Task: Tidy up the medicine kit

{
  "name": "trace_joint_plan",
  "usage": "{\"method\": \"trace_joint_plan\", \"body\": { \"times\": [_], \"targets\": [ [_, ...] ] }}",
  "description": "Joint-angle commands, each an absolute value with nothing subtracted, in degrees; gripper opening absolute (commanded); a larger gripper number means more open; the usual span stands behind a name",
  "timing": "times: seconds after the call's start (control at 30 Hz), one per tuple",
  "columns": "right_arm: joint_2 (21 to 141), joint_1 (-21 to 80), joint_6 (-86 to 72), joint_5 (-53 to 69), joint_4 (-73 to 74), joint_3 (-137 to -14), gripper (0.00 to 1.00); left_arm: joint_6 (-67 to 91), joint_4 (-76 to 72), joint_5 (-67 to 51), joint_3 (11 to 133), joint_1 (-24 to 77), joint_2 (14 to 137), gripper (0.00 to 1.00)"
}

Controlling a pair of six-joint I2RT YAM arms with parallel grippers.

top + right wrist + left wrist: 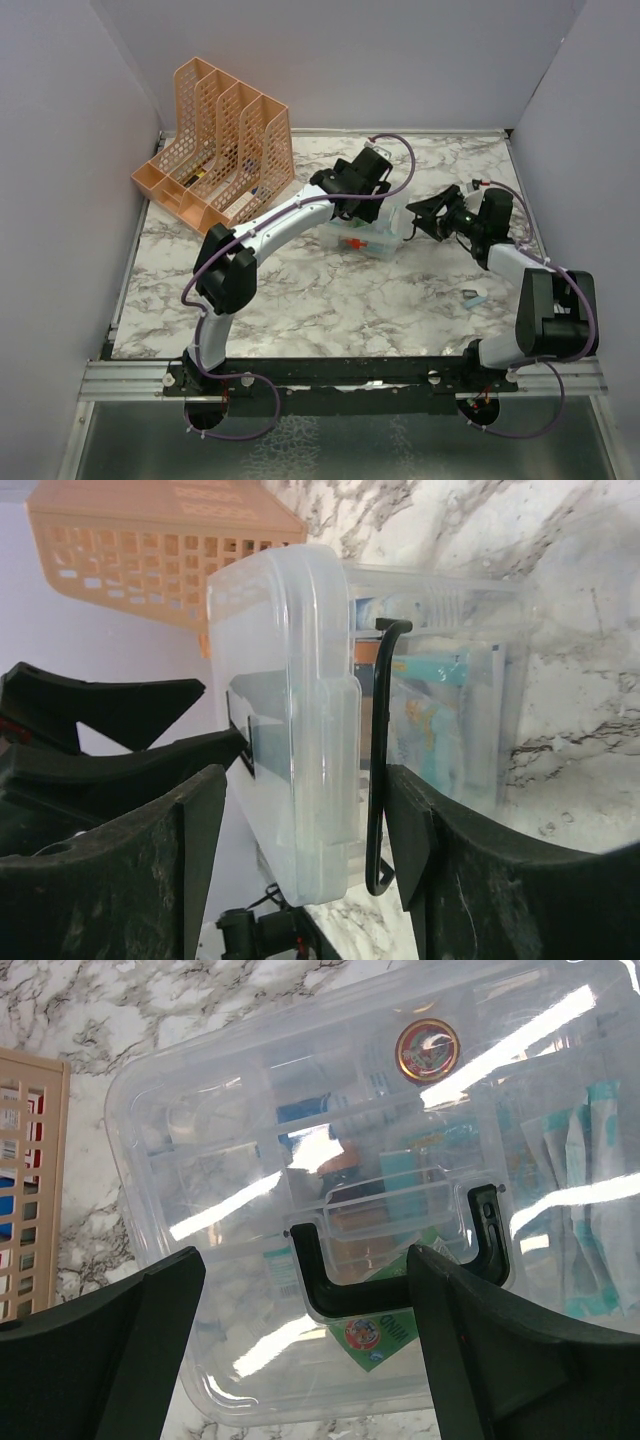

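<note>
The medicine kit, a clear plastic box with a red cross, lies mid-table. Through its see-through lid I see packets and a round tin. My left gripper hovers over it, open. In the left wrist view the left gripper has one finger left of the black handle and the other over its middle. My right gripper is at the kit's right end. In the right wrist view the right gripper straddles the lid's edge, open, with a gap on one side. A thin black clip lies against the other finger.
An orange mesh file rack stands at the back left, to the left of the kit. A small pale item lies on the marble near the right arm. White walls enclose the table on three sides.
</note>
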State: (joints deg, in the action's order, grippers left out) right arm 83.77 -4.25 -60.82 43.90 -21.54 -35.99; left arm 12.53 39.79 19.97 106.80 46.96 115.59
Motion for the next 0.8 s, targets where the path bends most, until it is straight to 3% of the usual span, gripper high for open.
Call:
{"method": "trace_joint_plan", "body": {
  "times": [0.0, 0.17, 0.77],
  "targets": [
    [81.6, -2.6, -53.3, 38.1, -10.3, -41.0, 0.64, 13.0, 43.7, 20.8, 107.3, 47.4, 118.8, 0.86],
    [81.3, -1.4, -48.8, 32.6, -0.8, -45.6, 0.56, 13.3, 44.5, 21.0, 107.7, 47.4, 119.5, 0.85],
    [80.4, 0.9, -46.8, 35.9, 2.5, -50.2, 0.42, 13.6, 47.6, 21.5, 109.5, 47.4, 121.8, 0.83]
  ]
}}
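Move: The black side latch of the medicine kit is about 2 cm to the right hand's left and 3 cm below it, level with it fore and aft, next to the lower finger. The lid's right rim is roughly 3 cm left and 1 cm down, and the black lid handle some 11 cm left and 2 cm ahead, at about hand height. From the left hand, the latch is about 10 cm right, 3 cm back and 5 cm down. The right hand eases about 1 cm forward and then nearly holds its place at the side latch, while the wrist rolls some 15 degrees so that its left side sinks, and the fingers narrow from roughly two-thirds open to under half, bringing the lower finger up behind the latch bar towards the lid's rim. The left hand stays put over the lid with its fingers still wide, one fingertip still resting on the lid beside the black handle as a steady against the right hand's work. ##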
